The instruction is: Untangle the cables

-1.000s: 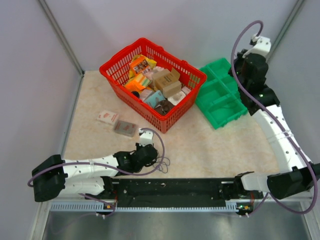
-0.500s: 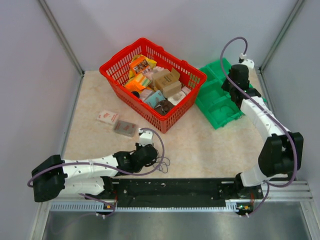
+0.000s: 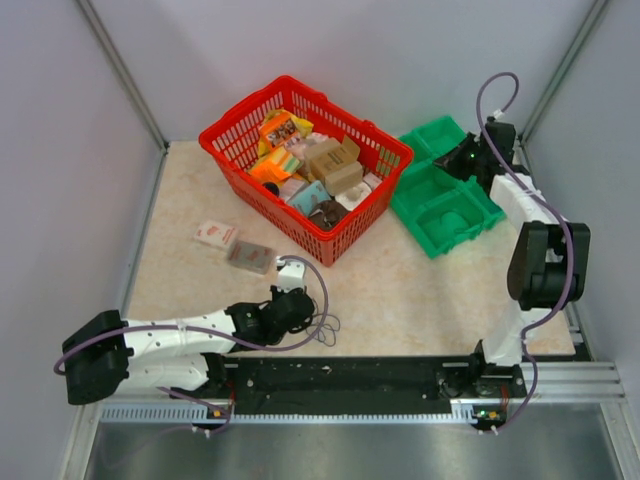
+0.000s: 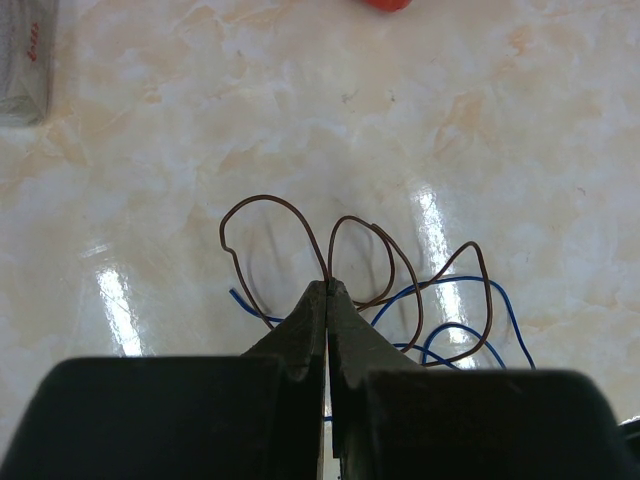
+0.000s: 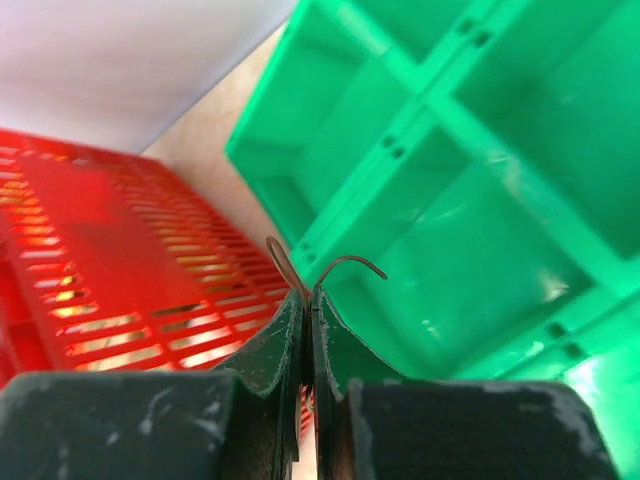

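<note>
The cables (image 4: pixel 400 300) lie in a small tangle on the marble tabletop: thin brown loops crossed with blue wire. In the top view the cables (image 3: pixel 326 328) sit near the front edge. My left gripper (image 4: pixel 328 286) is shut on a brown loop at the tangle's near side, low over the table (image 3: pixel 300 312). My right gripper (image 5: pixel 310 292) is shut on a short brown cable piece (image 5: pixel 352 260) whose two curled ends stick out past the tips. It hangs over the green tray (image 3: pixel 458 160) at the back right.
A red basket (image 3: pixel 388 150) full of boxes stands at the back centre, with its wall (image 5: pixel 90 270) just left of the right gripper. The green compartment tray (image 3: pixel 440 235) lies beside it. Two small packs (image 3: pixel 215 235) (image 3: pixel 250 257) lie on the left of the table.
The right arm has brought its gripper down over the green tray's far side. The left arm and the tangle have stayed put.
</note>
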Robot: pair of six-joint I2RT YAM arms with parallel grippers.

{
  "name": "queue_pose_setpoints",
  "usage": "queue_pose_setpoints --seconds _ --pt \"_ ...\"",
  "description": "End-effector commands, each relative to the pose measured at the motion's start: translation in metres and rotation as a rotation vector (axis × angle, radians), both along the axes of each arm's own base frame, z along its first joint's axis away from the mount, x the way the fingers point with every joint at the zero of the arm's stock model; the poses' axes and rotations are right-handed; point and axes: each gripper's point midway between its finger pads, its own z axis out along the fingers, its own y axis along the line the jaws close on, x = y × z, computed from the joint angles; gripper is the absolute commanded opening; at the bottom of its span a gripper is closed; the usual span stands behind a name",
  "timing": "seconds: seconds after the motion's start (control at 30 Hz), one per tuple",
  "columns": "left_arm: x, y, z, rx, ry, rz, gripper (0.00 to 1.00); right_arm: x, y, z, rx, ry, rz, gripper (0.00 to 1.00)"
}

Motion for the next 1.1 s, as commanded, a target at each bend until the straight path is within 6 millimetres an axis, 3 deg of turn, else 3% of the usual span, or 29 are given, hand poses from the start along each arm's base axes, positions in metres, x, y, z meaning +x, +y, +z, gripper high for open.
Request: queue_pose_setpoints --seconds 0.0,0.17,0.3,0.43,0.57,0.67,0.8,0.93,1.07 --pt "0.007 -0.004 0.012 -0.037 -0.031 0.024 0.0 0.005 0.038 0.05 0.12 -0.135 0.162 0.0" --pt "0.007 -0.004 0.012 -0.034 -0.029 0.024 0.0 0.003 0.054 0.079 0.188 -0.269 0.252 0.0" --pt "0.007 -0.005 0.012 -0.033 -0.027 0.025 0.0 0.009 0.047 0.091 0.174 -0.312 0.223 0.0" --pt "0.007 -0.004 0.012 -0.039 -0.03 0.029 0.0 0.013 0.009 0.056 -0.041 -0.175 0.074 0.0" --pt "0.007 -0.002 0.013 -0.047 -0.035 0.032 0.0 -0.019 -0.027 0.032 -0.24 -0.102 -0.049 0.0" --pt "0.007 -0.003 0.013 -0.046 -0.033 0.029 0.0 -0.045 -0.06 0.026 -0.383 -0.06 -0.169 0.0" --pt "0.008 -0.005 0.013 -0.041 -0.03 0.025 0.0 -0.067 -0.084 0.018 -0.491 -0.011 -0.246 0.0" --pt "0.007 -0.004 0.012 -0.042 -0.03 0.025 0.0 -0.071 -0.076 0.005 -0.485 0.025 -0.202 0.0" --pt "0.007 -0.003 0.013 -0.05 -0.034 0.027 0.0 -0.077 -0.037 -0.025 -0.467 0.084 -0.103 0.0"
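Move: From the right gripper, which holds the brown cable, the green tray's nearest compartment lies about 7 cm back, 7 cm to the right and 16 cm below. The blue cable's compartment is roughly level with the gripper, 19 cm to its right and as far below. The red basket's middle stands some 35 cm to the left and 4 cm farther out. From the left gripper the nearest compartment is about 27 cm ahead, 40 cm right and slightly below. Keep the right fingers shut on the brown cable and swing it over the tray: first about 4 cm left and 5 cm up, then sweep back right some 11 cm while sinking again and drawing back 7 cm, to come over the nearest compartment. Let the hand's left side roll down about 25 degrees and turn it slightly clockwise. Hold the left gripper still on its tangle. ##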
